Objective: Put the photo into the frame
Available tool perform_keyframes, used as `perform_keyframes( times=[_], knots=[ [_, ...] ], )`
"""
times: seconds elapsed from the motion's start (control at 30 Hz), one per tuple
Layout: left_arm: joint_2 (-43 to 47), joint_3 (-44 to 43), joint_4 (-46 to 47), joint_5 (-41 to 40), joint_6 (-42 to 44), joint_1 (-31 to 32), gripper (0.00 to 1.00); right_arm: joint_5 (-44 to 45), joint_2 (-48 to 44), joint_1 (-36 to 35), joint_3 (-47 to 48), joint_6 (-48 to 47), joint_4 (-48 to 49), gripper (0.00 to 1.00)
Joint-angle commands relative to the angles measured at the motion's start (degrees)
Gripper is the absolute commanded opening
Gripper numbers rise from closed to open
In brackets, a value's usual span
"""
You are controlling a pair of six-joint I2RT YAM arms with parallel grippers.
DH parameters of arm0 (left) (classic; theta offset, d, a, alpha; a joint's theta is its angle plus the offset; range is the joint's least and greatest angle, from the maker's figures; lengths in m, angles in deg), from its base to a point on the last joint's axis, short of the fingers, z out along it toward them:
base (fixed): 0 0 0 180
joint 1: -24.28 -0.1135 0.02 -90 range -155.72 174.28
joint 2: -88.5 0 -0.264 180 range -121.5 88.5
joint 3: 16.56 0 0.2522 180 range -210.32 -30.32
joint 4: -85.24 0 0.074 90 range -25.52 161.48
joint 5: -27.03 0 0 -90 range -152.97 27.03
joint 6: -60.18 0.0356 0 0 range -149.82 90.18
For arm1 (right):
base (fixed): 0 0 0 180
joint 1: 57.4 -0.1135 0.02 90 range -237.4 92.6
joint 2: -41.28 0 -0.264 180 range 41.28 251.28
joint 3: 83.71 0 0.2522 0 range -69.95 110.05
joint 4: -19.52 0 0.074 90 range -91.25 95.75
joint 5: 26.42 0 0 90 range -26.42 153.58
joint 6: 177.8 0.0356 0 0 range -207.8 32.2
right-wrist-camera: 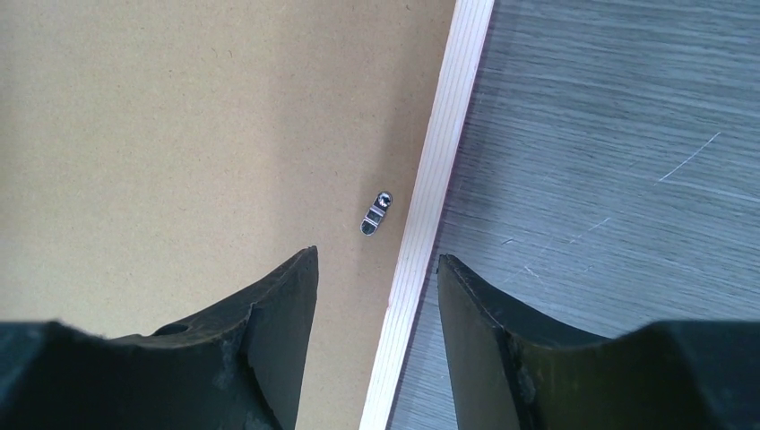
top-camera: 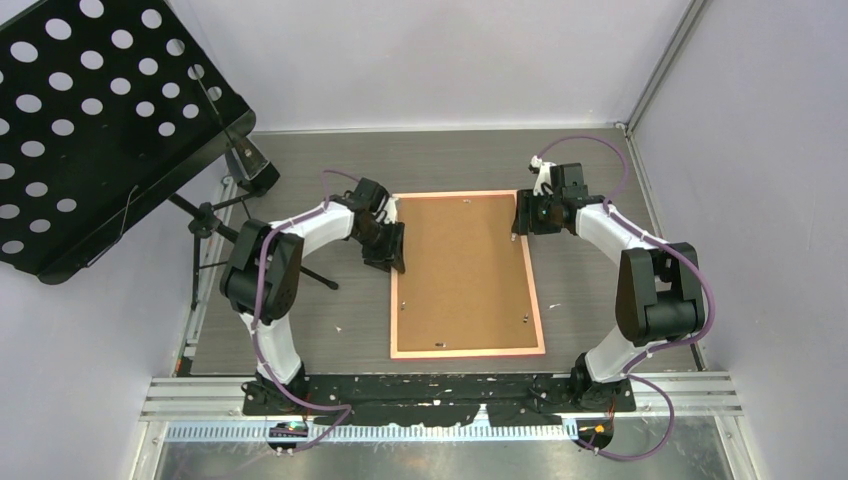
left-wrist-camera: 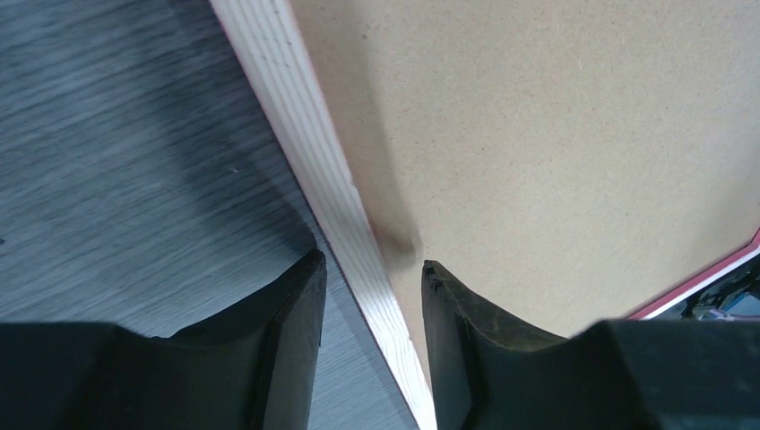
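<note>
The frame [top-camera: 468,352] lies face down in the middle of the table, its brown backing board [top-camera: 462,270] up and its pink-orange rim around it. The photo is hidden. My left gripper [top-camera: 390,250] straddles the frame's left rail [left-wrist-camera: 305,134]; in the left wrist view the gripper [left-wrist-camera: 370,262] stands open, one finger over the table and the other over the board [left-wrist-camera: 556,134]. My right gripper [top-camera: 522,215] straddles the right rail [right-wrist-camera: 439,161] near the far corner. It [right-wrist-camera: 376,255] is open too, with a gap on both sides of the rail and a small metal clip [right-wrist-camera: 376,213] just ahead.
A black perforated music stand [top-camera: 90,120] fills the far left, its tripod legs [top-camera: 215,225] reaching onto the table beside the left arm. White walls close the back and the right side. Metal rails run along the near edge.
</note>
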State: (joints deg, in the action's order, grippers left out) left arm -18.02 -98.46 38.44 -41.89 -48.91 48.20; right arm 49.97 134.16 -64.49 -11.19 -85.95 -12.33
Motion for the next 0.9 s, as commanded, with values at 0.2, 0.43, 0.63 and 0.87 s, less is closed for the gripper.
perform_keyframes(
  times=[0.2,0.43,0.63,0.87],
  knots=[
    [-0.48,-1.02,0.47,-3.56,-0.77,0.83,0.37,1.38,0.37,-0.31,0.47,0.03,2.46,0.58],
    [-0.15,-0.56,0.87,-3.61,-0.59,0.77,0.28,1.44,0.75,-0.29,0.48,-0.21,2.45,0.57],
    [-1.48,-1.06,1.0,-2.43,-0.81,0.77,0.14,1.74,1.17,-0.31,0.52,-0.47,2.76,0.57],
    [-3.5,-2.0,0.43,-0.9,-0.81,0.69,0.0,3.5,4.9,-0.29,4.36,0.57,0.57,0.58]
  ],
)
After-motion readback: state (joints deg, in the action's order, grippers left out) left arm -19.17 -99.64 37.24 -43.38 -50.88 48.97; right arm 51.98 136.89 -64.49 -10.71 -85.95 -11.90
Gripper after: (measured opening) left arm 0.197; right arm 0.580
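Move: The frame's left rail runs directly under your left fingertips, about 1 cm down, already between the open fingers. From that hand the brown backing board's middle is some 15 cm to the right and 1 cm back, and a near-left clip lies about 9 cm back and 2 cm right. The frame's right rail passes roughly 5 cm straight below your right hand; a metal clip lies 3 cm ahead, 2 cm left and 6 cm below it. Keep the left gripper in place astride the frame's left rail, letting it settle barely half a centimetre, and close the fingers until they pinch the rail from its outer and inner sides. Meanwhile lower the right hand about 1.5 cm towards the right rail, mostly at the end, its fingers staying open. ##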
